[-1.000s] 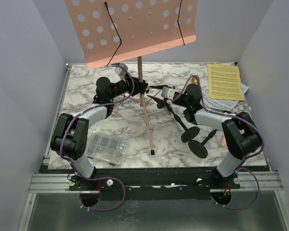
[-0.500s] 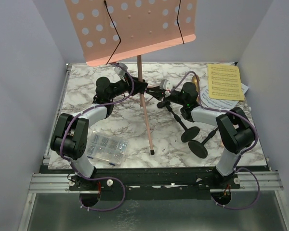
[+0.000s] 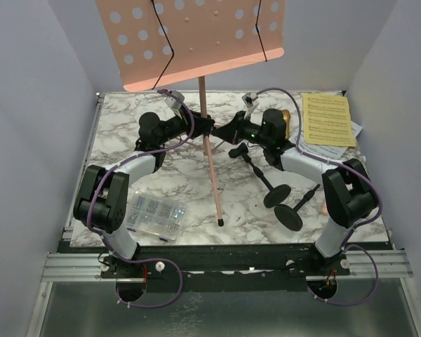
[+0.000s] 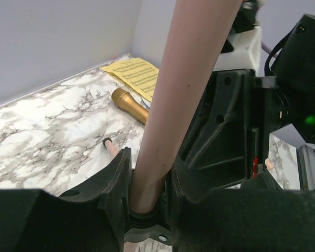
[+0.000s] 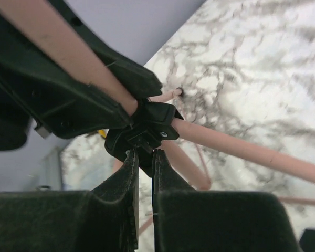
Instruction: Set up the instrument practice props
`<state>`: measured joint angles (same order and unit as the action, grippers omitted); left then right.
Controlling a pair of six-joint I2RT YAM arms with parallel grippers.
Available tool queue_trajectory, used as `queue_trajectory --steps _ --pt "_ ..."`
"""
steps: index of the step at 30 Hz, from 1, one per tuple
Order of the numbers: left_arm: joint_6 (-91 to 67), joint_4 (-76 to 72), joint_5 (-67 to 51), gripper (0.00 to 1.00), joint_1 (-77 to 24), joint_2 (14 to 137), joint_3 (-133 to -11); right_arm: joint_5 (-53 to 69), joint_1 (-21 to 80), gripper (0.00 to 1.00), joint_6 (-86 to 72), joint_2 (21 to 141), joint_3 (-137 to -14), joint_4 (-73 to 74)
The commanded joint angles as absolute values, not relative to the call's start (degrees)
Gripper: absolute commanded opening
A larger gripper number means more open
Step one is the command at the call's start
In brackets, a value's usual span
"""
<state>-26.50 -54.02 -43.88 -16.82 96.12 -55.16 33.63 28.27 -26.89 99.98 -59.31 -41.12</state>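
The pink perforated music rack [image 3: 196,38] stands on its thin pole [image 3: 209,161] mid-table. My left gripper [image 3: 208,128] is shut on that pole [image 4: 170,115], which fills the gap between the jaws [image 4: 147,176]. My right gripper [image 3: 226,131] comes in from the right, and its nearly closed jaws [image 5: 145,156] pinch a small tab on the black leg hub [image 5: 147,131]. Pink legs [image 5: 241,149] spread out from the hub. Two black mic holders [image 3: 277,195] [image 3: 290,217] lie right of the pole. The gold microphone [image 4: 129,105] and yellow sheet music [image 3: 328,119] are at the back right.
A clear compartment box [image 3: 153,215] sits at the front left beside my left arm. White pages [image 3: 305,149] stick out from under the yellow sheet. Grey walls close in the marble table [image 3: 126,119] on three sides.
My right gripper turned in place at the rack's leg hub, and its jaws closed there. The left gripper kept its hold on the pole.
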Motion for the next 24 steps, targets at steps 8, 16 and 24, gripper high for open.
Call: queue_trajectory --steps 8,16,24 --pt "-34.1 -54.7 -44.2 0.00 -17.3 94.5 -55.5 37.7 26.2 0.00 -61.6 104.2 -78.1 2.5" --pt "-33.4 -54.7 -44.1 0.00 -17.9 94.2 -55.2 52.6 23.0 0.00 -91.6 105.3 -67.9 -16.7" --pt "-33.0 -54.7 -44.1 0.00 -17.9 93.9 -55.0 49.3 22.7 0.60 -104.6 104.2 -63.4 -36.2"
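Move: The clamp knob on the stand's collar is already pinched in the right fingers, right at that hand's point. From the right hand, the black mic stand's head lies about 9 cm right, 3 cm ahead and 18 cm below, and the near tripod foot some 22 cm back, 3 cm right and 20 cm below. From the left hand, which grips the tube, the knob sits about 3 cm right, 1 cm back and 3 cm below. The collar's clamp knob, already pinched, is twisted by the right hand rolling some 80 degrees about its own fingers, clockwise as seen looking along them towards the collar. The hand stays nearly in place, easing about 2 cm back and 1 cm right, then opens off the knob at the end. The left hand keeps its grip on the tube, swaying about 1 cm forward and left, then back and right past its start. ##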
